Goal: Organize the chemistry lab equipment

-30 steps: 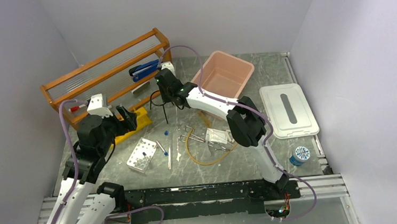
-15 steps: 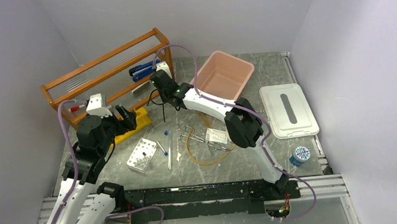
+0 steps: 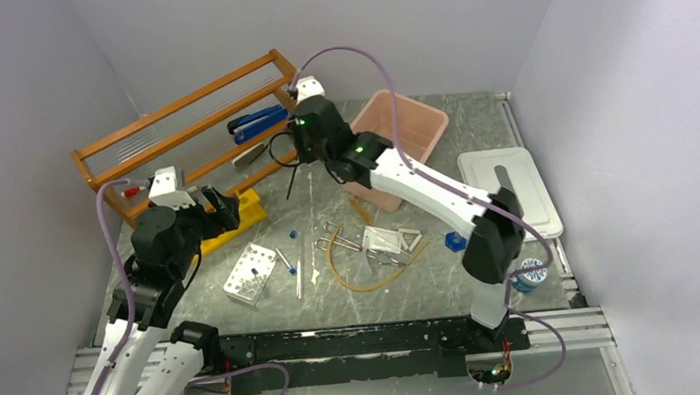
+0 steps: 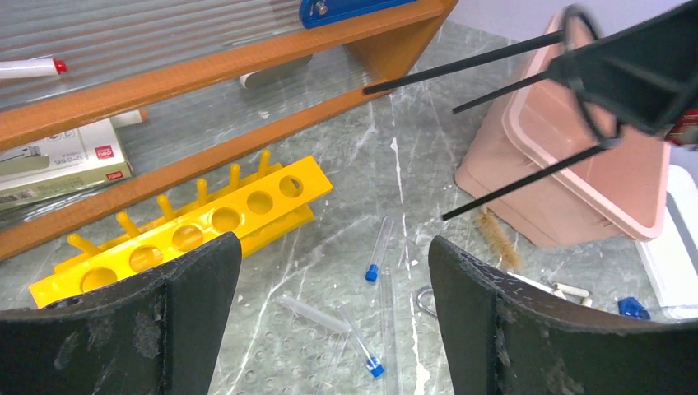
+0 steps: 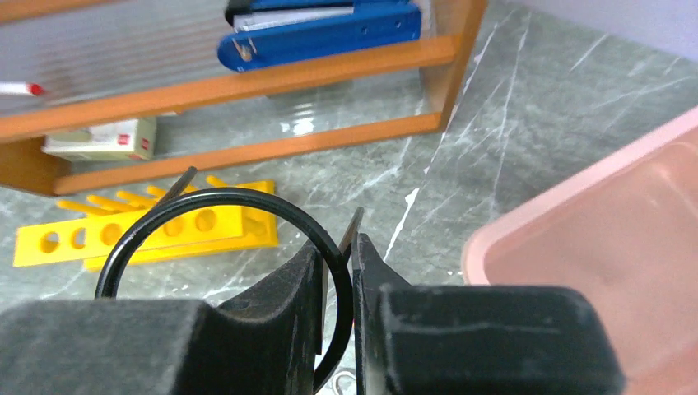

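My right gripper (image 3: pixel 297 153) is shut on the rim of the black wire ring tripod (image 3: pixel 294 183), which hangs tilted above the table in front of the orange shelf. The wrist view shows its ring (image 5: pixel 222 202) pinched between the jaws (image 5: pixel 337 271). My left gripper (image 3: pixel 220 208) stands open over the table with nothing in it (image 4: pixel 333 329); blue-capped vials (image 4: pixel 378 248) lie below, and the tripod's legs (image 4: pixel 510 185) cross above. On the table lie the amber rubber tube (image 3: pixel 353 277), metal tongs (image 3: pixel 340 241), mesh square (image 3: pixel 383 240), triangle (image 3: pixel 411 240) and blue hex piece (image 3: pixel 454 241).
The orange wooden shelf (image 3: pixel 180 126) stands at the back left, holding a blue stapler (image 3: pixel 255 122). A yellow tube rack (image 3: pixel 235 218) and a white holed block (image 3: pixel 250 273) lie near my left gripper. A pink tub (image 3: pixel 398 137), white lid (image 3: pixel 515 189) and blue-lidded jar (image 3: pixel 528 275) are on the right.
My right gripper has shut on the tripod's ring and lifted it off the table, tilting it. The right arm's elbow swung right, uncovering the blue hex piece. The left arm has barely moved.
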You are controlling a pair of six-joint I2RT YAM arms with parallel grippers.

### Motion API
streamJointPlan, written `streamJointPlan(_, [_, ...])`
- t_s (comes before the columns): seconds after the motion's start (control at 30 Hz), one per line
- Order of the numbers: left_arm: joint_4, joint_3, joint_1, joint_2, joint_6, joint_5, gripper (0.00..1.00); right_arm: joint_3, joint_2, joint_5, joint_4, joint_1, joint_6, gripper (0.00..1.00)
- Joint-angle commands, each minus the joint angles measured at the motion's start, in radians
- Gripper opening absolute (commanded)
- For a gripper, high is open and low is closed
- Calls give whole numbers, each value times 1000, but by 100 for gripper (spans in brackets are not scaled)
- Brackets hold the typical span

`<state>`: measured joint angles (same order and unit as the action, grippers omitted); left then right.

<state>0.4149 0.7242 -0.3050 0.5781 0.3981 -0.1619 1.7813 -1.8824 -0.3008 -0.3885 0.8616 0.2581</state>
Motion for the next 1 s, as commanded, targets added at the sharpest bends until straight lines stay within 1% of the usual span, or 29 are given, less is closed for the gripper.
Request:
streamJointPlan(0.0, [-75,23,-5,-3,0,66,88,-50,146,-40,6,-13,14,6])
streamJointPlan(0.13, [-84,103,-5,55,-15,232,85,-49,204,-87,-20,-89,23,6])
streamJointPlan(0.17, [-87,111,-5,67,-22,250,85,-41,208,-87,-32,-119,29,6])
streamJointPlan(0.4, [-168,116,-5,106,-33,303,86,-31,199,-84,-89,-371,34,4])
streamJointPlan(0.5, [-196,104,-5,133,-37,312,86,-45,165,-73,-105,-443,25,4])
streamJointPlan(0.67, [-215,81,-5,168,-51,313,85,-55,88,-24,-118,-487,8,4])
streamJointPlan(0.77, [-220,65,-5,173,-61,304,86,-43,29,-10,-143,-493,3,2])
streamJointPlan(0.83, [-216,56,-5,175,-66,288,86,-31,-7,-19,-166,-500,9,0])
streamJointPlan(0.97, [-215,45,-5,179,-70,274,86,-12,-66,-66,-195,-506,21,0])
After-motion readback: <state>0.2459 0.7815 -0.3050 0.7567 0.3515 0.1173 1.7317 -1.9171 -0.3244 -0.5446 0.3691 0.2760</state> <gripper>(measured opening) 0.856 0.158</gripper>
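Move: The right hand holds the tripod stand by its ring, already lifted. The middle of the pink bin lies some 25 cm to its right, about 11 cm ahead and 19 cm below. The blue stapler is roughly 17 cm ahead, 9 cm left and 13 cm lower; the yellow rack about 6 cm back, 20 cm left; the brush 2 cm back and 15 cm right, both near table level. From the left hand the bin sits about 25 cm ahead and 41 cm right. Upward first, by about 8 cm, the right arm then carries the gripped tripod stand about 24 cm right and forward towards the pink bin, turning clockwise some 30 degrees, and finally lowers it over the opening with the fingertips tipping down. The empty left hand, fingers still open, shifts right and a little forward, rising and then partly sinking. ##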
